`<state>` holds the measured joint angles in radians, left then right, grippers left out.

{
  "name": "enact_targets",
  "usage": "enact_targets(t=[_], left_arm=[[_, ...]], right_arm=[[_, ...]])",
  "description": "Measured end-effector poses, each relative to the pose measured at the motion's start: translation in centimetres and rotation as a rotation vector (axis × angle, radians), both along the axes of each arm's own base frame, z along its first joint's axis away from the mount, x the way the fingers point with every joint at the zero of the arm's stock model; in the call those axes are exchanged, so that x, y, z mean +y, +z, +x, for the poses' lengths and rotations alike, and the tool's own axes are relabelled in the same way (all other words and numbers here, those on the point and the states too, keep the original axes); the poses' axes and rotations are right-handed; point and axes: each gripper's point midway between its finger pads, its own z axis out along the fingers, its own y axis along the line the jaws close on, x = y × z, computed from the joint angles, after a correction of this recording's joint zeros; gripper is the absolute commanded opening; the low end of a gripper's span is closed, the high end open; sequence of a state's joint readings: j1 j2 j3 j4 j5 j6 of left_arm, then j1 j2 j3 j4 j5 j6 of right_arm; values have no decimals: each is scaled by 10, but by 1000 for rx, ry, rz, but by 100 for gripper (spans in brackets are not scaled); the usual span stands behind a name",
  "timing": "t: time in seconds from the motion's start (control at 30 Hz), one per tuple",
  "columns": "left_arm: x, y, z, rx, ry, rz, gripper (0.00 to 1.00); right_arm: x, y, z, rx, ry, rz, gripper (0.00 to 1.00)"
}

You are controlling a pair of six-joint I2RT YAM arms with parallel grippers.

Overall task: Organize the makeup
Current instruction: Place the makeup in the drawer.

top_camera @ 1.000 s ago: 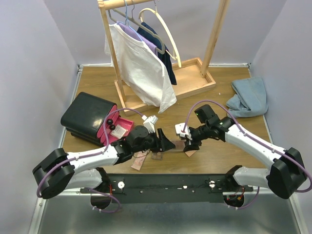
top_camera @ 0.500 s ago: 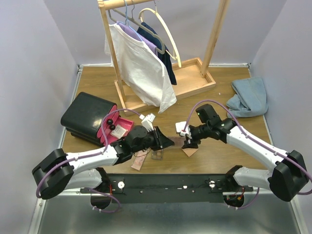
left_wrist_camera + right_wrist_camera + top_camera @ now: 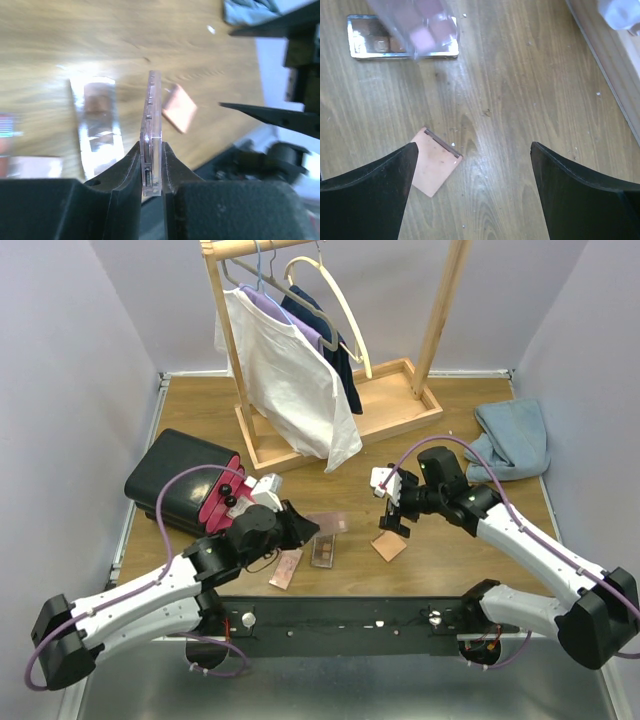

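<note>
My left gripper (image 3: 308, 528) is shut on a clear flat eyeshadow palette (image 3: 327, 524), held above the table. In the left wrist view, that palette (image 3: 154, 100) stands edge-on, clamped between my left gripper's (image 3: 151, 146) jaws. Two more palettes lie flat near the front edge, a brown one (image 3: 323, 553) and a pink one (image 3: 286, 568). A square peach compact (image 3: 389, 545) lies just below my right gripper (image 3: 393, 522). In the right wrist view, the right gripper (image 3: 474, 147) stands wide open and empty over bare wood, with the compact (image 3: 436, 169) by its left finger.
A black case (image 3: 180, 478) with an open pink drawer (image 3: 245, 508) holding two small dark round items sits at the left. A wooden clothes rack (image 3: 330, 360) with hanging shirts fills the back. A blue cloth (image 3: 512, 438) lies at the right edge.
The right gripper has opened wide, let go of the clear palette and moved toward the clothes rack. The left gripper closed on that palette and drew it back leftward.
</note>
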<state>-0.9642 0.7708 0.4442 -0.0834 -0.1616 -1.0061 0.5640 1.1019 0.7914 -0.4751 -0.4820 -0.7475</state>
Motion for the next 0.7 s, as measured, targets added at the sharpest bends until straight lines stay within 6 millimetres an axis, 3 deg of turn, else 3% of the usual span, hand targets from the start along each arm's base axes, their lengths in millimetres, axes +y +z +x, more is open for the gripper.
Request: enact_targets(t=[0.37, 0.47, 0.53, 0.7], left_arm=[[87, 24, 24, -81, 257, 417, 6], [103, 19, 27, -83, 297, 525, 6], [114, 16, 29, -84, 321, 587, 1], [130, 22, 31, -125, 393, 587, 0]], right_arm=[[-4, 1, 7, -7, -41, 0, 100], [-5, 1, 7, -7, -41, 0, 100], [-5, 1, 7, -5, -42, -1, 100], [-5, 0, 7, -3, -42, -3, 100]])
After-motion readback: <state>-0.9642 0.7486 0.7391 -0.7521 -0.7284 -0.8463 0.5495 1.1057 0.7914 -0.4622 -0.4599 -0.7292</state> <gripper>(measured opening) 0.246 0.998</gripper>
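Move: The open pink drawer, where the palette held by the left hand is going, lies about 18 cm to that hand's left, 4 cm ahead and some 8 cm below. A compact already lies in the drawer, about 20 cm left and 4 cm ahead. The clear-lidded palette lies on the table 6 cm back and 3 cm right; the pink palette is 13 cm back and 7 cm left. From the right hand the drawer is about 40 cm left and 3 cm ahead. Leftward in one quick sweep of about 13 cm, drifting slightly forward, the left hand carries the palette still pinched between its fingertips from above the open table towards the pink drawer. On the way it rolls some 35 degrees, its left side rising, and turns about 20 degrees counter-clockwise, slowing as it comes close to the drawer's right-hand edge. ##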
